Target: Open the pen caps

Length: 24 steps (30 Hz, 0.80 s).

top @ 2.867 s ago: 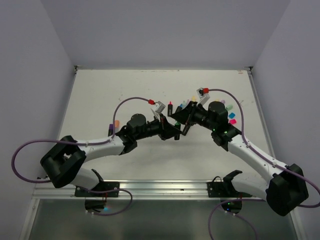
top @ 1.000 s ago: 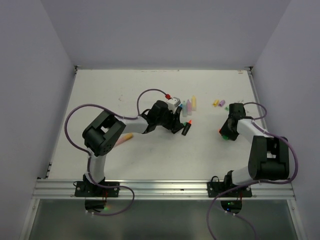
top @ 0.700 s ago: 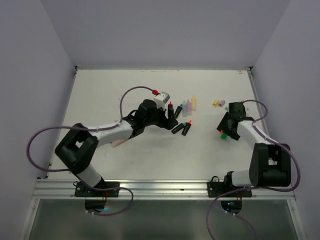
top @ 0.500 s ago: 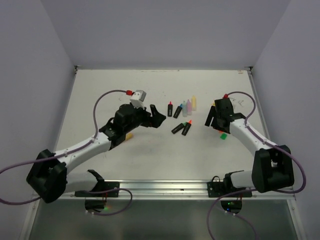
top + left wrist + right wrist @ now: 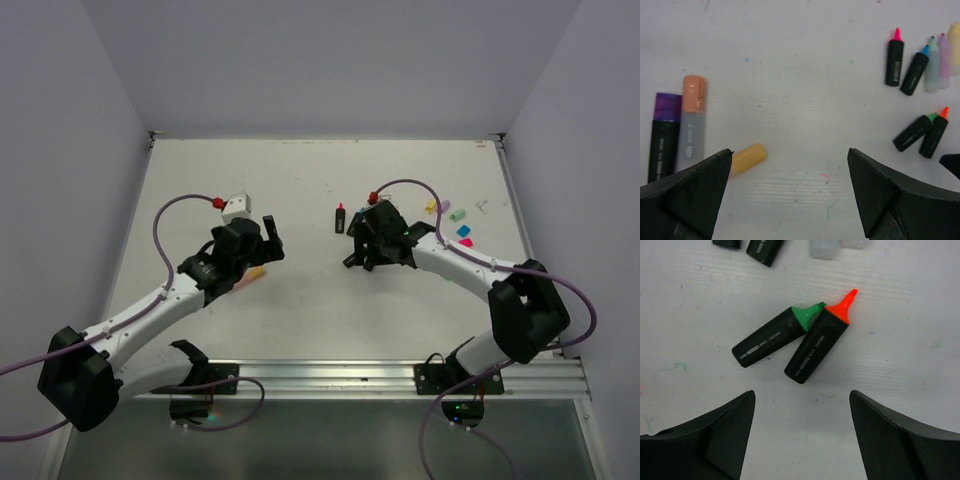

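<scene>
In the left wrist view two pens lie capped side by side: a black pen with a purple cap (image 5: 667, 106) and a grey pen with an orange cap (image 5: 693, 92). A yellow-capped pen lies just off my left gripper's (image 5: 790, 200) left finger; that gripper is open with nothing in it. Several uncapped pens lie to its right, among them a pink-tipped black pen (image 5: 894, 62). My right gripper (image 5: 802, 440) hangs open just short of a green-tipped pen (image 5: 771, 339) and an orange-tipped pen (image 5: 817, 347), which touch at their tips.
Loose pen caps lie at the table's right: yellow (image 5: 431, 207), purple (image 5: 445, 207), green (image 5: 460, 215), cyan (image 5: 463, 231), pink (image 5: 466, 242). The left gripper (image 5: 270, 240) and right gripper (image 5: 360, 258) are a few hands' widths apart. White walls enclose the table.
My left arm drew back leftward from the pen cluster and its jaws opened. My right arm swung left from the loose caps to the two black pens, jaws opening.
</scene>
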Each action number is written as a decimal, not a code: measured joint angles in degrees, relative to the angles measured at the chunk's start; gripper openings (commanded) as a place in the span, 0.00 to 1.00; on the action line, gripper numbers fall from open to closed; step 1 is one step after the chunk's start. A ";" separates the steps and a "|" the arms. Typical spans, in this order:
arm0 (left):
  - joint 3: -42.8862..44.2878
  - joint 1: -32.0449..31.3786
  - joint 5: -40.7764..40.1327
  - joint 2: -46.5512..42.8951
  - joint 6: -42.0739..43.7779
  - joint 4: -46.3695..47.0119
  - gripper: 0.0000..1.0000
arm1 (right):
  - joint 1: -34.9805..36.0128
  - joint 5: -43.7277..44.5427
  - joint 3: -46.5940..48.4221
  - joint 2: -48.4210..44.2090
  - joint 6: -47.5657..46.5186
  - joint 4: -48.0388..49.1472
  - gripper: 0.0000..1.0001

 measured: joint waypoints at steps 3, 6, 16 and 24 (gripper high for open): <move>0.00 3.56 -1.79 0.09 0.37 -3.37 0.98 | 1.81 -1.75 0.00 0.35 -0.13 0.22 0.80; 0.15 7.80 -2.23 1.03 0.72 -3.61 0.93 | 2.25 -2.86 0.00 0.37 -0.55 0.68 0.80; -1.29 10.99 -1.97 9.51 1.55 -3.21 0.75 | 2.25 -7.06 -0.31 0.37 -1.20 3.19 0.78; -3.41 10.99 -2.01 10.43 1.49 -1.97 0.74 | 2.25 -8.44 -1.25 0.37 -1.25 4.55 0.78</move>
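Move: The pink pen with the yellow cap lies about 6 cm left of the left hand, 2 cm nearer the base and some 13 cm below. The orange-capped pen is roughly 10 cm left and 4 ahead, the purple-capped highlighter 13 left and 3 ahead, both equally low. From the right hand the pink pen is about 32 cm left and 3 back; beneath that hand, uncapped, the orange highlighter is 3 cm straight ahead, the green one 3 ahead and 4 left. Towards the pink pen the empty left hand swings about 7 cm left and then sinks, some 8 cm in all, slowing above it; it turns slightly counter-clockwise, tips further down by a dozen degrees and narrows its wide-open fingers to about three quarters, touching nothing. The open right hand eases 4 cm left above the two uncapped highlighters, rolling slightly and slowing. ##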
